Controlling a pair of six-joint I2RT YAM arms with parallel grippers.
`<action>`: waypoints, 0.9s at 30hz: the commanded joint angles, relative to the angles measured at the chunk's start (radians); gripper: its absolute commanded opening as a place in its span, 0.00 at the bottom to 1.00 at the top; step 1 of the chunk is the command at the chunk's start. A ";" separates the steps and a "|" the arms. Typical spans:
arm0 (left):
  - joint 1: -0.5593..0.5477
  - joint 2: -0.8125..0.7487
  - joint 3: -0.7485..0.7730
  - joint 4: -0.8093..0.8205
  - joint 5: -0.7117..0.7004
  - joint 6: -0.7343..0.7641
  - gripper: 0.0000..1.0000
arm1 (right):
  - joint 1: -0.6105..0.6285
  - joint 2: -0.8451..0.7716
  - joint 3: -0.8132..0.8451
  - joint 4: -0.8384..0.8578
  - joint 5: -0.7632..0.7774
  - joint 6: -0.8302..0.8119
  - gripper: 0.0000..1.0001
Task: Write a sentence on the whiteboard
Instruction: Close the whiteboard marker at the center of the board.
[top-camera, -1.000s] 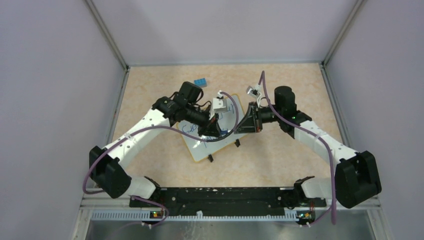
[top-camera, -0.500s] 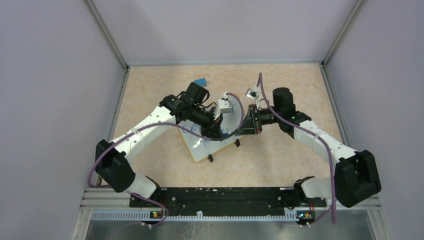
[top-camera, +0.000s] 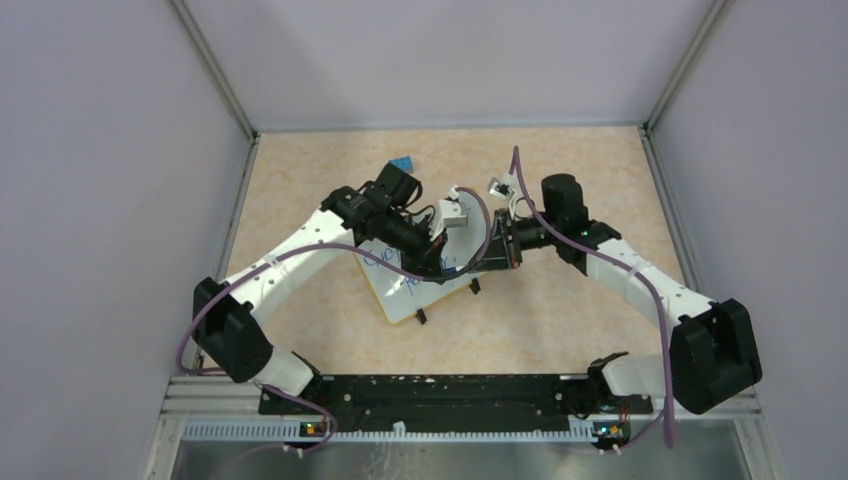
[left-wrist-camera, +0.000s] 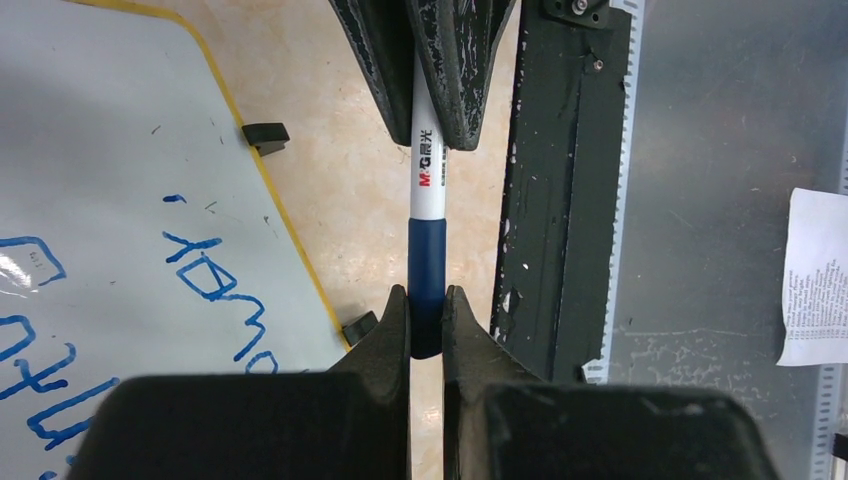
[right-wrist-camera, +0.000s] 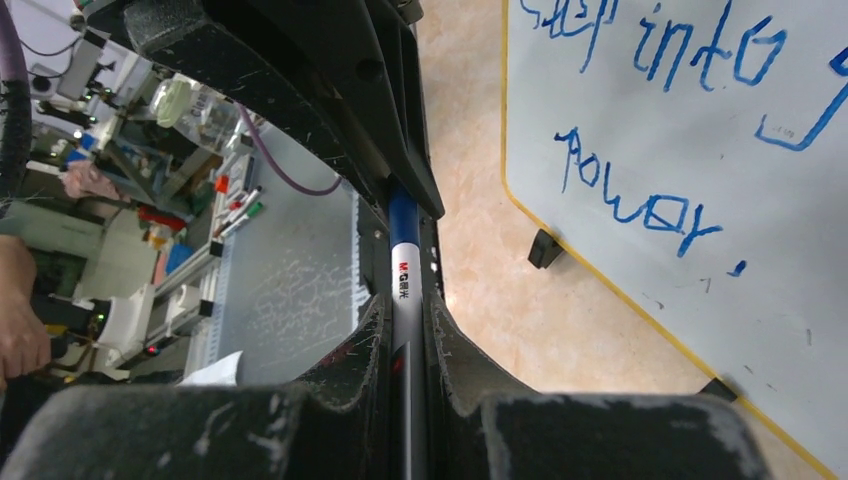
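The whiteboard lies tilted on the table, white with a yellow rim. The sentence runs across it in blue scrawl, in two lines. A white marker with a dark blue cap spans between both grippers, off the board's edge. My left gripper is shut on the cap. My right gripper is shut on the white barrel. In the top view the left gripper and right gripper meet tip to tip above the board's near right corner.
A blue block lies at the back of the table. Two black clip feet stick out from the board's near edge. The black base rail runs along the table front. A paper sheet lies beyond the rail.
My left arm has swung slightly right, keeping its gripper up against the right gripper, and its fingers have stayed shut. The right gripper shifted slightly left. The board has stayed put.
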 joint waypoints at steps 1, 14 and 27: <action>-0.048 -0.017 0.013 0.297 0.100 0.007 0.00 | 0.069 0.020 0.129 -0.085 0.060 -0.132 0.00; -0.040 -0.125 -0.072 0.148 -0.116 0.235 0.00 | -0.120 -0.017 0.294 -0.420 0.048 -0.292 0.50; -0.309 -0.212 -0.015 0.014 -0.610 0.649 0.00 | 0.017 -0.044 0.288 -0.598 0.128 -0.344 0.61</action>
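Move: Between the two hands, the marker is already closed: the left fingers hold its navy cap, the right fingers its barrel. Its middle lies level, some 5 cm to the left hand's right and about 2 cm to the right hand's left. The whiteboard's middle is about 19 cm below, roughly 6 cm ahead and 2 cm left of the left hand. The board's right-hand clip sits 2 cm ahead and 8 cm right of the left hand, also 19 cm below. Shifting forward some 2 cm with the marker still between them, both hands set off together. The right hand then opens wide and lets go of the barrel, climbing and drawing off rightward before swinging back towards its base, to end about 3 cm higher. The left keeps pinching the cap, returns almost to its start and rolls about 40 degrees, its front side lifting. ##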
